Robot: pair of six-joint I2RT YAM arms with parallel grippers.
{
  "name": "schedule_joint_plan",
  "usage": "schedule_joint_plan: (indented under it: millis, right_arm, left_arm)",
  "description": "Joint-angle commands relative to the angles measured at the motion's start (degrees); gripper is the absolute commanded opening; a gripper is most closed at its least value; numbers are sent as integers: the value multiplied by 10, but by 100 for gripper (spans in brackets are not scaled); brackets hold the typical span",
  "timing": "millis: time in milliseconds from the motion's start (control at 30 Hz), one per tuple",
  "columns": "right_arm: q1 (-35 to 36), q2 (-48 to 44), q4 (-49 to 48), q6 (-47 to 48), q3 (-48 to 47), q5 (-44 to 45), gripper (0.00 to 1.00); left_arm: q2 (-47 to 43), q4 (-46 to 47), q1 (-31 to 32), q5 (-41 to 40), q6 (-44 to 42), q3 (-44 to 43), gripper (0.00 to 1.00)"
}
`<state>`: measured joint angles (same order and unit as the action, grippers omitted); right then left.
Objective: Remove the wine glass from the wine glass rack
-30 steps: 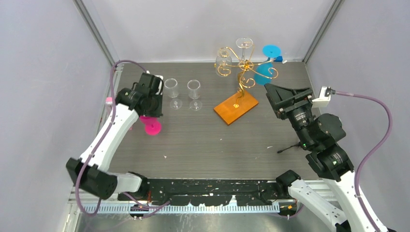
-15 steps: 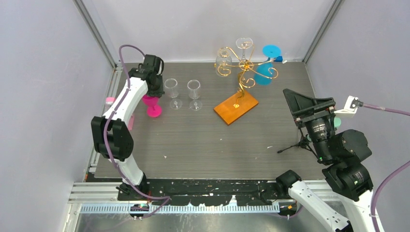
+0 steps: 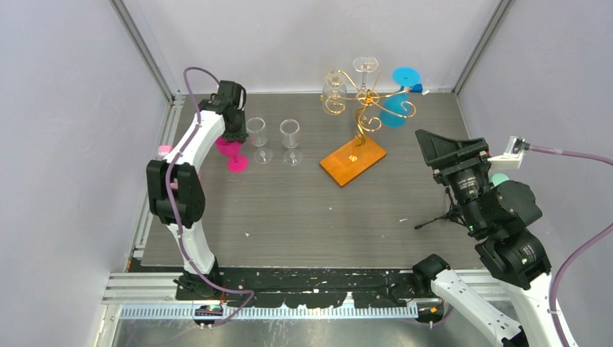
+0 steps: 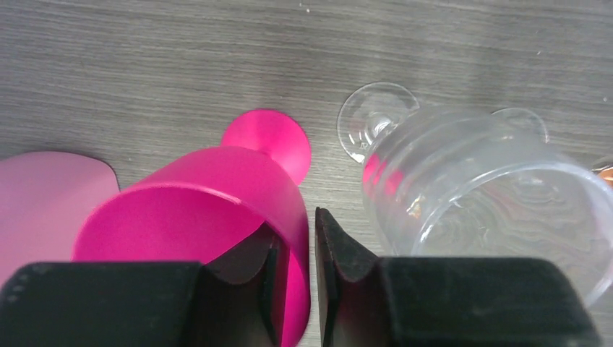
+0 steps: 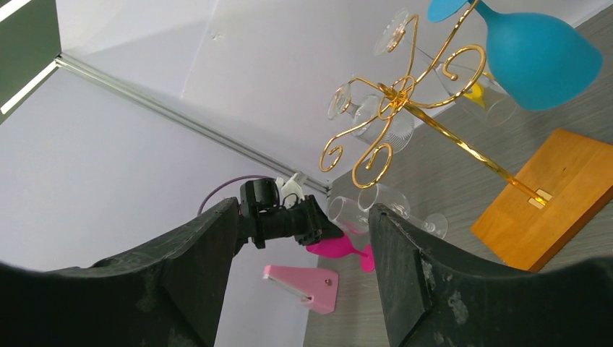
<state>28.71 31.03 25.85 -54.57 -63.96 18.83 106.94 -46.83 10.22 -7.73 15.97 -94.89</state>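
Observation:
The wine glass rack [image 3: 366,108], gold wire on an orange base [image 3: 353,160], stands at the back with a blue wine glass [image 3: 394,112] and clear ones [image 3: 334,88] hanging upside down. A pink wine glass [image 3: 230,150] stands upright on the table left of two clear glasses [image 3: 256,134]. My left gripper [image 3: 233,134] straddles its rim. In the left wrist view one finger is inside the pink cup [image 4: 217,188] and the other just outside, with a thin gap to the wall; the gripper [image 4: 296,220] is barely open. My right gripper [image 3: 442,147] hangs open and empty, right of the rack.
A pink block [image 3: 163,150] lies at the table's left edge, close to the pink glass. A small black tripod [image 3: 437,217] stands under the right arm. The clear glass [image 4: 491,188] stands right beside my left fingers.
The left arm carried the pink glass back and set it upright beside the clear glasses, then its jaws loosened slightly. The right arm drew back from the rack toward the right.

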Motion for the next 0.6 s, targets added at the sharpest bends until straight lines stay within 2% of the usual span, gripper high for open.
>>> schedule_joint_plan:
  millis: [0, 200, 367, 467, 567]
  right_arm:
    - [-1, 17, -10, 11, -21, 17, 71]
    - [-1, 22, -10, 15, -25, 12, 71]
    - [-1, 16, -8, 17, -27, 16, 71]
    - [-2, 20, 8, 26, -40, 22, 71]
    - [-1, 55, 41, 50, -68, 9, 74]
  left_arm:
    - [-2, 12, -7, -4, -7, -40, 27]
    - [-40, -21, -7, -39, -13, -77, 40]
    - [-90, -52, -7, -47, -16, -91, 47]
    - [-141, -57, -7, -25, -16, -85, 54]
    - [-202, -45, -7, 19, -14, -62, 68]
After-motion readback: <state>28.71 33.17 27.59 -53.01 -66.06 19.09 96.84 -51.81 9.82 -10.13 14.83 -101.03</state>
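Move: The pink wine glass already stands on the table with its bowl wall between the left fingertips, its middle about 4 cm left of the left hand, level with it front to back and some 6 cm below. The nearer clear glass is roughly 6 cm right and 3 cm ahead of that hand, the farther one 17 cm right and 2 cm ahead. The pink stand sits about 21 cm left and 8 cm back. From the idle right hand the pink glass lies some 62 cm left, 24 cm ahead and far below. Straight up, slowly at first and then faster, the left hand climbs about 10 cm off the pink wine glass, easing forward a centimetre or so before drifting back. The fingers spread from nearly shut to over half open, letting go of the bowl wall and coming clear above the rim, while the wrist tips the fingertips some 10 degrees towards forward. ##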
